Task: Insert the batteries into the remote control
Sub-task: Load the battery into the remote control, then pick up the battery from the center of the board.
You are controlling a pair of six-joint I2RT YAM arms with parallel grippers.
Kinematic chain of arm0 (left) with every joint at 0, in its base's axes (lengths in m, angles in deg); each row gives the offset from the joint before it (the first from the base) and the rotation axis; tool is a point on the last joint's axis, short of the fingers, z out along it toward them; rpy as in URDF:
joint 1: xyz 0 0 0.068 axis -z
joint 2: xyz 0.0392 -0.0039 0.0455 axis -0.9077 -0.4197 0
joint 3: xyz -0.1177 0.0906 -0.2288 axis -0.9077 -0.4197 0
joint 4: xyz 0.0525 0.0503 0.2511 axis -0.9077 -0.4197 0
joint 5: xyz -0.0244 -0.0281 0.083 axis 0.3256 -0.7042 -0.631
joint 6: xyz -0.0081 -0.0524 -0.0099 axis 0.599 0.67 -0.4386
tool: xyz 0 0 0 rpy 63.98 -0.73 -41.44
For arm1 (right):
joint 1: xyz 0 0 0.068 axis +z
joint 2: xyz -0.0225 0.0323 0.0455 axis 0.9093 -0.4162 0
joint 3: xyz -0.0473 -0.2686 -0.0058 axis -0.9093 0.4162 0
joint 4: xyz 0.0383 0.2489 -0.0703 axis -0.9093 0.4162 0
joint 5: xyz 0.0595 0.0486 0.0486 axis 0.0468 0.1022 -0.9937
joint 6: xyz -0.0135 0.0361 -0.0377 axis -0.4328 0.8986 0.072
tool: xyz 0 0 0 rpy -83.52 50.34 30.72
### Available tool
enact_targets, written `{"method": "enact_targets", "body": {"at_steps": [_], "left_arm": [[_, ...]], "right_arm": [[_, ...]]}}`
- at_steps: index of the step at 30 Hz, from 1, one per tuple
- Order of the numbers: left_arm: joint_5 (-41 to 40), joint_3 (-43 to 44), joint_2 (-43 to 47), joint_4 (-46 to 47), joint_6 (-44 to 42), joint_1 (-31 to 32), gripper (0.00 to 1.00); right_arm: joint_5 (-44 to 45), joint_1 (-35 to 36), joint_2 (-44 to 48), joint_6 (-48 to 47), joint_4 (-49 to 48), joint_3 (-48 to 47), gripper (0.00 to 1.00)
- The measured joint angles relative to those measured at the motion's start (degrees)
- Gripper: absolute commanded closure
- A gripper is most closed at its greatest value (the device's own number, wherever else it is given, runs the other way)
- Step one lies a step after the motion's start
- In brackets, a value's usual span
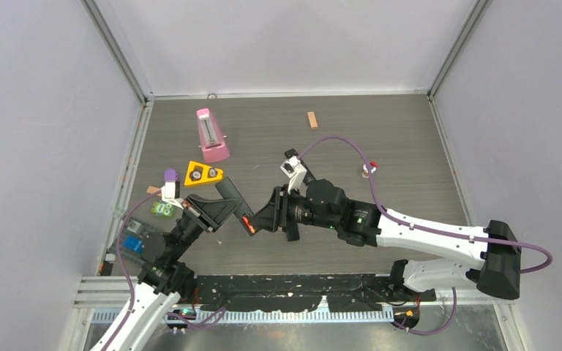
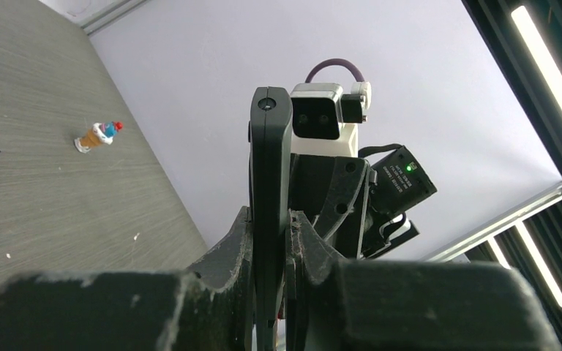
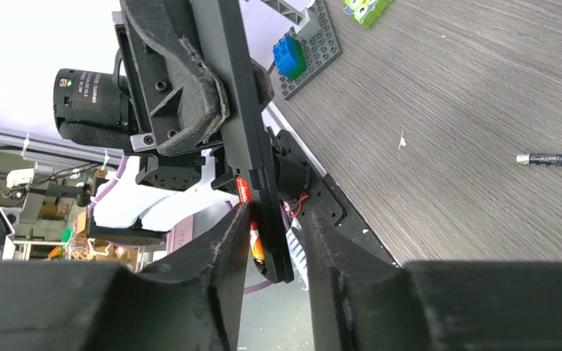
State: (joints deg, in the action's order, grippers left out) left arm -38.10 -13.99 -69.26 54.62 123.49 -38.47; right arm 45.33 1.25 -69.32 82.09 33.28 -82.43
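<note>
My left gripper (image 2: 272, 245) is shut on the black remote control (image 2: 269, 175) and holds it edge-on above the table; from above, the remote (image 1: 232, 202) slants down to the right. A red-and-orange battery (image 3: 246, 196) lies along the remote's (image 3: 238, 110) lower end, also seen from above as a red battery (image 1: 247, 222). My right gripper (image 3: 271, 238) straddles that end. Its left finger (image 3: 223, 252) lies against the battery, and a narrow gap shows between the right finger (image 3: 322, 256) and the remote. Another dark battery (image 3: 549, 159) lies loose on the table.
On the table stand a pink wedge-shaped object (image 1: 211, 135), a yellow triangular block (image 1: 203, 174), a small wooden block (image 1: 312, 120), a tiny figure (image 1: 368, 169), a green toy (image 1: 163, 209) and a blue brick (image 1: 133, 243) on a grey plate. Side walls enclose the table.
</note>
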Motion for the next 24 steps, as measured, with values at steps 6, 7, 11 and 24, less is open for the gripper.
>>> {"method": "enact_targets", "body": {"at_steps": [6,7,11,24], "left_arm": [[-1.29,0.00,2.67,-3.10,-2.27,0.00,1.00],[-1.66,0.00,3.28,-4.22,-3.15,0.00,1.00],[-3.85,0.74,5.38,-11.61,-7.15,0.00,1.00],[-25.29,15.06,8.22,-51.76,-19.58,0.04,1.00]], "right_arm": [[1.88,0.09,0.24,0.28,2.49,0.00,0.37],[2.19,0.15,0.42,0.31,2.84,0.00,0.36],[3.63,0.26,2.14,-0.24,5.05,0.00,0.35],[14.21,0.24,-7.87,0.74,15.91,-5.73,0.36]]}}
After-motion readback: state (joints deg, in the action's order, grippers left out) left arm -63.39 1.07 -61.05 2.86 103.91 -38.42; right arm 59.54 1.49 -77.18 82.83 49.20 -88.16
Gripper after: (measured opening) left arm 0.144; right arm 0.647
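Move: The loose black battery lies on the table about 11 cm ahead of my right hand, 5 cm to its left and 25 cm below; the battery cover is some 8 cm ahead and 10 cm to the right of the hand, also down on the table. Close by, the remote in my left hand is about 3 cm ahead, 4 cm left and 3 cm higher. From my left hand the loose battery is about 9 cm straight ahead and 27 cm below. My right fingers open to about twice their gap and I ease that hand a couple of centimetres right, off the remote's battery bay, then sink about 7 cm and reach forward towards the loose battery, fingers tipping down. My left hand keeps its grip on the remote and carries it down and left, away from the right hand, swinging counter-clockwise and tipping down. ##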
